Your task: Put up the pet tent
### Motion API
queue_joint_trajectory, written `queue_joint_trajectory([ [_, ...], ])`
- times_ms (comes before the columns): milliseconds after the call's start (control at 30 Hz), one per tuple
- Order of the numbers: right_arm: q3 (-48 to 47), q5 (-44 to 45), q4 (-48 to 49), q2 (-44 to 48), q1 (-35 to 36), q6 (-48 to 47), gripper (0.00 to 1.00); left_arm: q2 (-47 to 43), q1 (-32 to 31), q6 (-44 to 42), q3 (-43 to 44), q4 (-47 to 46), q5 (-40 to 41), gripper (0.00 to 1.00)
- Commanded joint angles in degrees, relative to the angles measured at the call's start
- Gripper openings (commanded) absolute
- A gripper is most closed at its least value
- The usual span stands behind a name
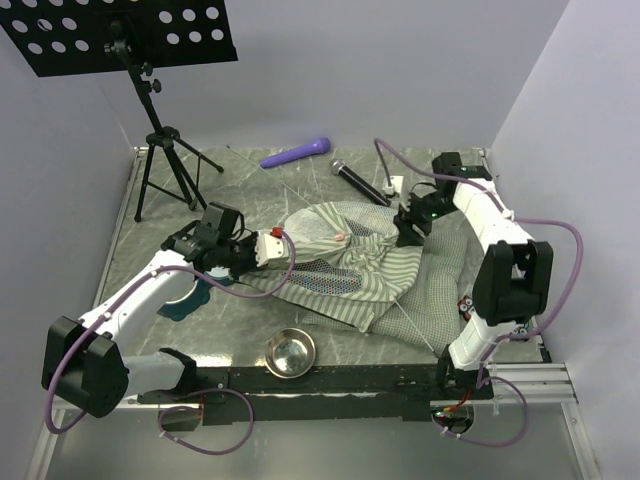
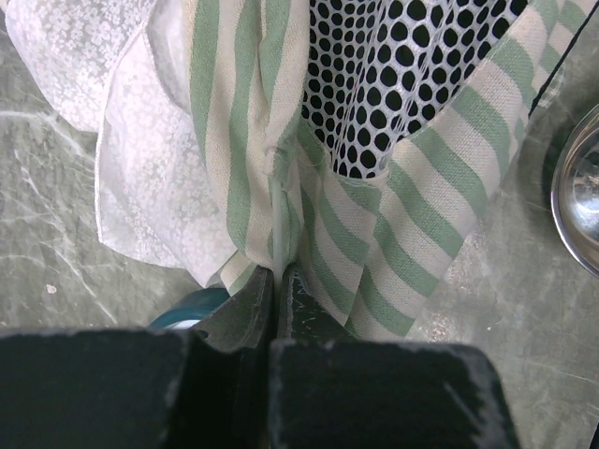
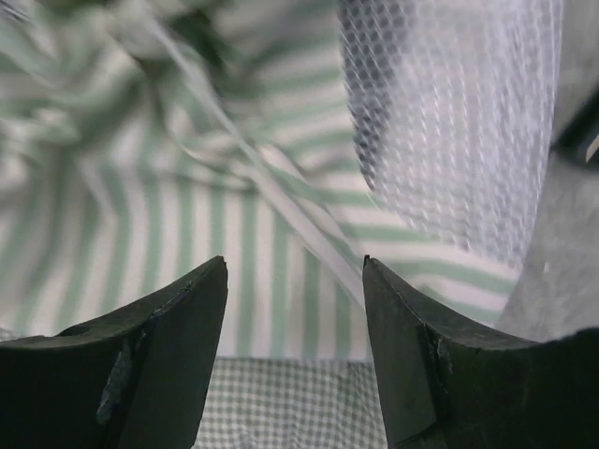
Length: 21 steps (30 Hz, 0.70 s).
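The pet tent [image 1: 350, 270] lies collapsed in the middle of the table, a heap of green-and-white stripes and white mesh. Its grey-green checked cushion mat [image 1: 440, 290] spreads out under it to the right. My left gripper [image 1: 283, 252] is at the tent's left edge. In the left wrist view the left gripper [image 2: 278, 276] is shut on a striped fabric fold [image 2: 271, 187] with a thin pale seam or pole in it. My right gripper [image 1: 408, 232] hovers over the tent's upper right. In its own view the right gripper [image 3: 295, 267] is open above the striped cloth [image 3: 234, 271] and the checked mat [image 3: 290, 402], holding nothing.
A steel bowl [image 1: 290, 352] sits near the front edge, also at the right of the left wrist view [image 2: 580, 201]. A teal bowl holder [image 1: 190, 300] lies under the left arm. At the back are a tripod stand [image 1: 165, 150], a purple handle [image 1: 296, 152] and a black microphone [image 1: 360, 182].
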<state>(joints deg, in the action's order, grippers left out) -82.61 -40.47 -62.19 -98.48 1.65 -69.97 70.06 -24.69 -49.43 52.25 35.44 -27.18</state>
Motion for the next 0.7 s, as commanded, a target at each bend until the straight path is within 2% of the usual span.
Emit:
queue_joint_trajectory([
  [0,2.10,-5.23,1.63,4.44,5.37,-0.43,0.66,-0.01,0.43,-1.37,2.07,-0.64,-1.91,0.01],
  [133,2.37,-4.71,4.18,3.12,8.80,0.63,0.64,-0.63,0.43,-1.63,1.54,-0.55,-1.91,0.01],
  [300,1.75,-3.83,4.71,-0.30,10.39,-0.77,0.45,-0.45,0.60,-1.46,1.80,-0.37,-2.00,0.01],
  [467,3.77,0.21,5.33,-2.59,8.64,-4.46,0.29,-0.54,1.39,-1.63,1.37,-0.46,-1.91,0.01],
  [667,2.54,3.55,4.27,-5.41,3.54,-7.80,0.30,-0.63,2.10,-1.63,1.19,-0.63,-2.35,0.01],
])
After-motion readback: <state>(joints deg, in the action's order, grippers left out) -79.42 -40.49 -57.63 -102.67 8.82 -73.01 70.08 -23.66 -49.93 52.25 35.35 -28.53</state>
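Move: The bare stretch of tent pole over the striped fabric lies about 3 cm left of the open right hand, level with it fore and aft, some 6 cm lower. From that hand, the bunched tent fabric is roughly 8 cm left and 4 cm back, and the black microphone about 10 cm left and 12 cm ahead, both lower. The left hand, holding the pole's other part at the sleeve, has that stretch about 34 cm to its right and 7 cm ahead. The left fingers keep their pinch on the pole where it enters the sleeve, holding still, while the right hand comes back for another grip farther along. It first swings left nearly 7 cm over the fabric, rising a little and drawing back 2 cm, then sinks about 5 cm towards the pole, eases 2.5 cm right again and closes its fingers more than halfway, the pole now between the tips; whether they touch it can't be seen. ##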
